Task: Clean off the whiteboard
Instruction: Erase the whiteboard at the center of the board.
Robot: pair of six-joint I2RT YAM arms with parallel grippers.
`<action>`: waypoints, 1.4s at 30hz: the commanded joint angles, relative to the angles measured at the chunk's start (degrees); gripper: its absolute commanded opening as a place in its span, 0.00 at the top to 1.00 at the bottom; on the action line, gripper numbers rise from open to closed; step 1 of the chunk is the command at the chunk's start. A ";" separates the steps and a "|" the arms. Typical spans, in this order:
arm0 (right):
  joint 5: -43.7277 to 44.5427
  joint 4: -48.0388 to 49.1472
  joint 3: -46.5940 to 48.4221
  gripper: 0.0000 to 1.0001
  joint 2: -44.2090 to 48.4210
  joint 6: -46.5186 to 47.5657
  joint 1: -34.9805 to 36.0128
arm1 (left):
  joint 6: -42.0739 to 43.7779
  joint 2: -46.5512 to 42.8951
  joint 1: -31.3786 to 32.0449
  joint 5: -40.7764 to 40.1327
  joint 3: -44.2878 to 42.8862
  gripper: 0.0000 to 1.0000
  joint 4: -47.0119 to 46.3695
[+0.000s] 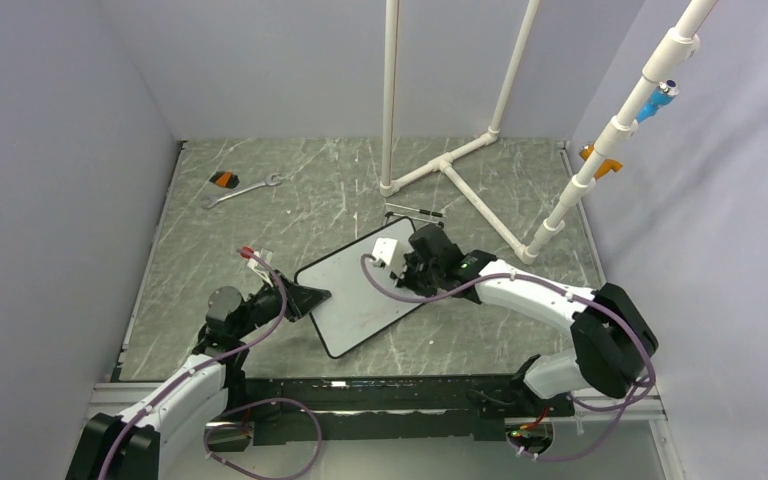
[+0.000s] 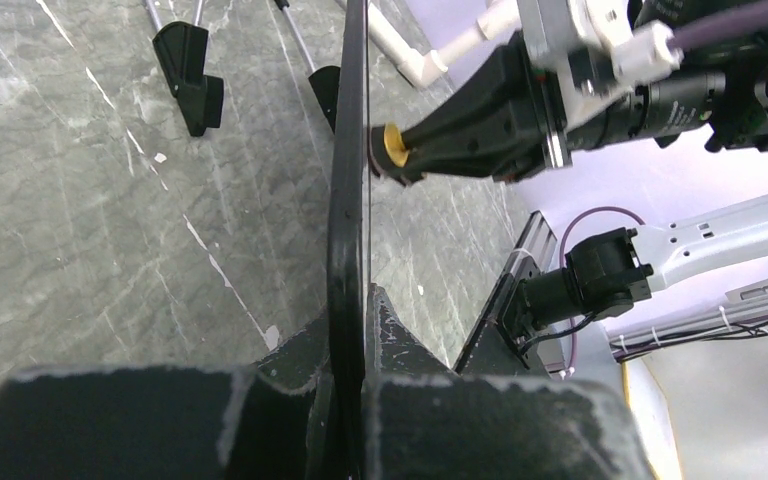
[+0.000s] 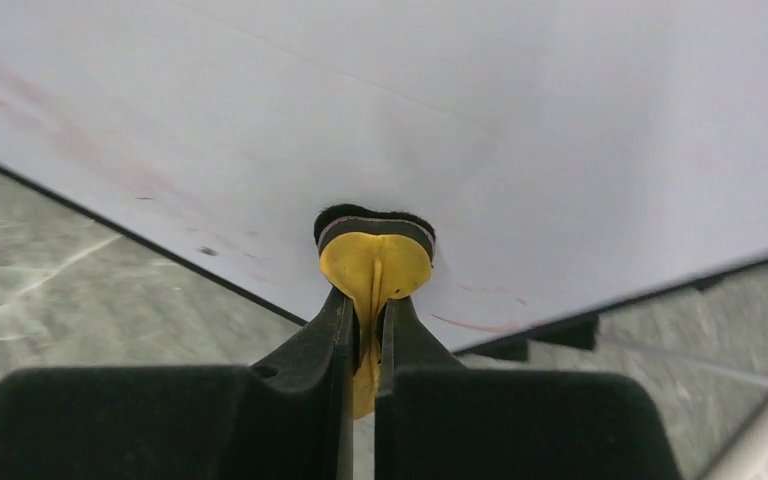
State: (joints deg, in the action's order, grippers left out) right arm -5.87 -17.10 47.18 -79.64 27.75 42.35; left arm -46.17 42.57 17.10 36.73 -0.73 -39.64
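Note:
The whiteboard point(image 1: 360, 300) is a small white board in a thin black frame, tilted up off the table. My left gripper point(image 1: 312, 296) is shut on its left edge. In the left wrist view the board's black edge point(image 2: 348, 200) runs straight up out of that gripper point(image 2: 355, 310). My right gripper point(image 1: 407, 275) is shut on a yellow eraser point(image 3: 375, 262), whose black felt pad presses on the board's white face point(image 3: 460, 120). The eraser point(image 2: 394, 147) also touches the board in the left wrist view. A faint red streak point(image 3: 480, 325) and pink smears show on the board near its lower edge.
A silver wrench point(image 1: 243, 190) and a small orange and black object point(image 1: 224, 179) lie at the back left. A white pipe frame point(image 1: 460, 180) stands at the back right. The board's black feet point(image 2: 190, 75) hang over the grey marbled table point(image 1: 210, 260). Walls close in three sides.

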 commanded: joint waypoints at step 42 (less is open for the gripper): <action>-8.90 -4.70 -4.75 1.00 2.85 36.06 -10.88 | 2.00 -1.76 0.56 8.49 -2.69 1.00 -2.21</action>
State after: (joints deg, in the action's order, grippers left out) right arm -12.05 -14.31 46.96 -77.73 58.63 31.68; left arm -44.73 41.76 16.95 39.11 -1.63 -37.89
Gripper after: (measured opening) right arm 0.067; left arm 0.063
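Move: Pinched in the right hand, the eraser is against the whiteboard near its right corner; the middle of the board's right edge is about 6 cm ahead, 3 cm to the right and 3 cm higher. The board's centre is roughly 9 cm to the right hand's left, level fore and aft and 3 cm up, while the stand legs lie some 15 cm ahead, 1 cm right and 6 cm lower. From the left hand, gripping the board, that right edge is about 9 cm ahead, 22 cm right and 1 cm lower. Rubbing the eraser over the tilted board, the right hand jogs briefly, strokes right, down and back towards the lower right corner, then sweeps some 14 cm forward and up along the right edge, just starting back at the end. Its wrist turns about 15 degrees counter-clockwise and the fingers tip up; the grip stays shut. The left hand keeps pinching the board, yielding about 1 cm back and partly recovering. ##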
